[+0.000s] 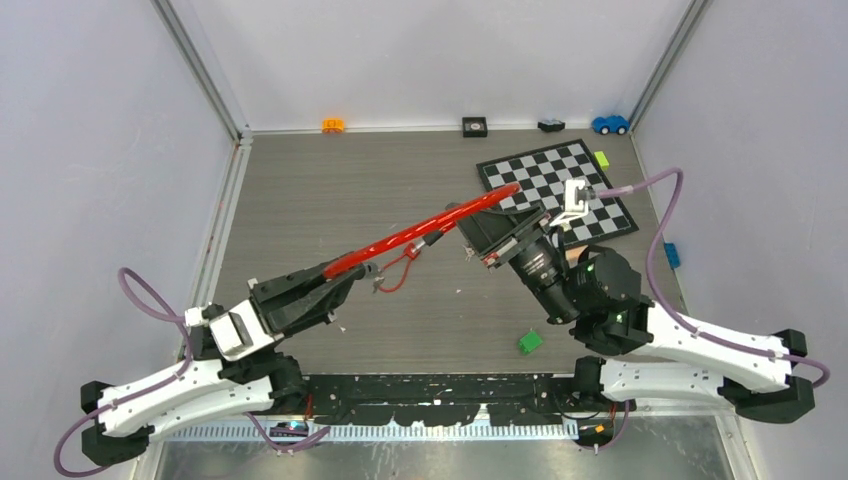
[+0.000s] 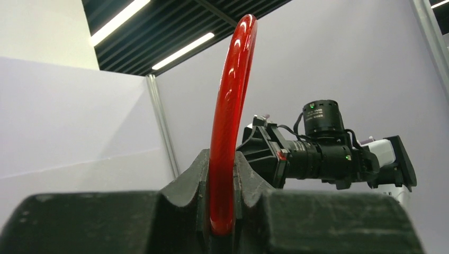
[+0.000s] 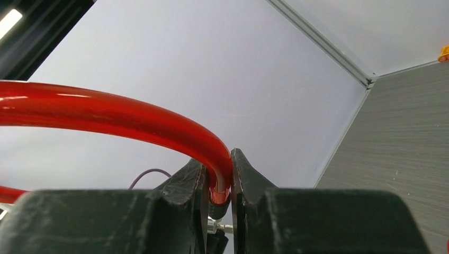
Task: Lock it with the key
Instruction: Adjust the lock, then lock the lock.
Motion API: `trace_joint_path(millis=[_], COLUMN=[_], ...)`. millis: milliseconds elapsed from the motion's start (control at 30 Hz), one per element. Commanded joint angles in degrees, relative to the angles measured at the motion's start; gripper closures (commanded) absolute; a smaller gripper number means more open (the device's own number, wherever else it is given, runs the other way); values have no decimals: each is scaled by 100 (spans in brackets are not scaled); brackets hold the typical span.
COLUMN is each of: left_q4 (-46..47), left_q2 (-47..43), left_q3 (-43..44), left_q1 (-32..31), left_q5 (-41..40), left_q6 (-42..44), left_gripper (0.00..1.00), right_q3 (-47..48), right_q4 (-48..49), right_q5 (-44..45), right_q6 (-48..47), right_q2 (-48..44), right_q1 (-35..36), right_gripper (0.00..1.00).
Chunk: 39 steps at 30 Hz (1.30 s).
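Note:
A red cable lock point(image 1: 420, 232) hangs in the air between both arms, arching over the table. My left gripper point(image 1: 350, 272) is shut on one part of the cable point(image 2: 229, 132), which stands up from between the jaws point(image 2: 222, 196). My right gripper point(image 1: 468, 225) is shut on the cable's end point(image 3: 159, 127), where it enters a black collar between the jaws point(image 3: 218, 180); a small metal part shows just below. A thin red cord point(image 1: 400, 272) dangles from the cable with a small metal piece, apparently the key point(image 1: 377, 287).
A chessboard mat point(image 1: 556, 180) lies at the back right with a white object point(image 1: 575, 196) on it. A green block point(image 1: 530, 342) sits near the right arm's base. Small toys line the back wall: orange point(image 1: 333, 125), black point(image 1: 474, 126), blue car point(image 1: 610, 125).

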Motion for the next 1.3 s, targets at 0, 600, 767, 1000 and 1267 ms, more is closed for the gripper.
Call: trace_joint_path(millis=[0, 600, 767, 1000, 1267], left_q4=[541, 198, 183, 158, 193], left_q2=[-6, -17, -21, -22, 35], left_q3=[404, 438, 420, 433, 431], left_q1=[-8, -9, -12, -6, -6], left_q5=[76, -117, -101, -88, -64], left_q6=[344, 638, 646, 647, 647], left_gripper=[100, 100, 100, 100, 100], right_q3=[249, 517, 684, 741, 804], right_q4=[1213, 3773, 3630, 3540, 3471], right_q5=[1371, 3427, 3218, 3149, 3102], right_q6=[-291, -2304, -2288, -2211, -2104], right_q2=[217, 1481, 1574, 1683, 1808], right_q1=[632, 2054, 2204, 2284, 2300], right_gripper=[99, 99, 99, 99, 99])
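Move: About 12 cm to the right hand's left and 8 cm back, near its own height, is the end of the red cable lock that the left hand grips. The right hand grips the black-collared end, some 10 cm right and 6 cm forward of the left hand. From the right hand, the red key loop on the table is roughly 12 cm ahead, 10 cm left and 46 cm below; the silver keys are 17 cm ahead, 7 cm right and equally far down. Carrying the black-collared end left towards the left hand's end, the right hand travels about 5 cm left and 3 cm back, dipping slightly before rising again, while its wrist turns some 10 to 15 degrees clockwise. The left hand stays nearly in place, turning slightly counter-clockwise, and both grips stay closed on the cable. ##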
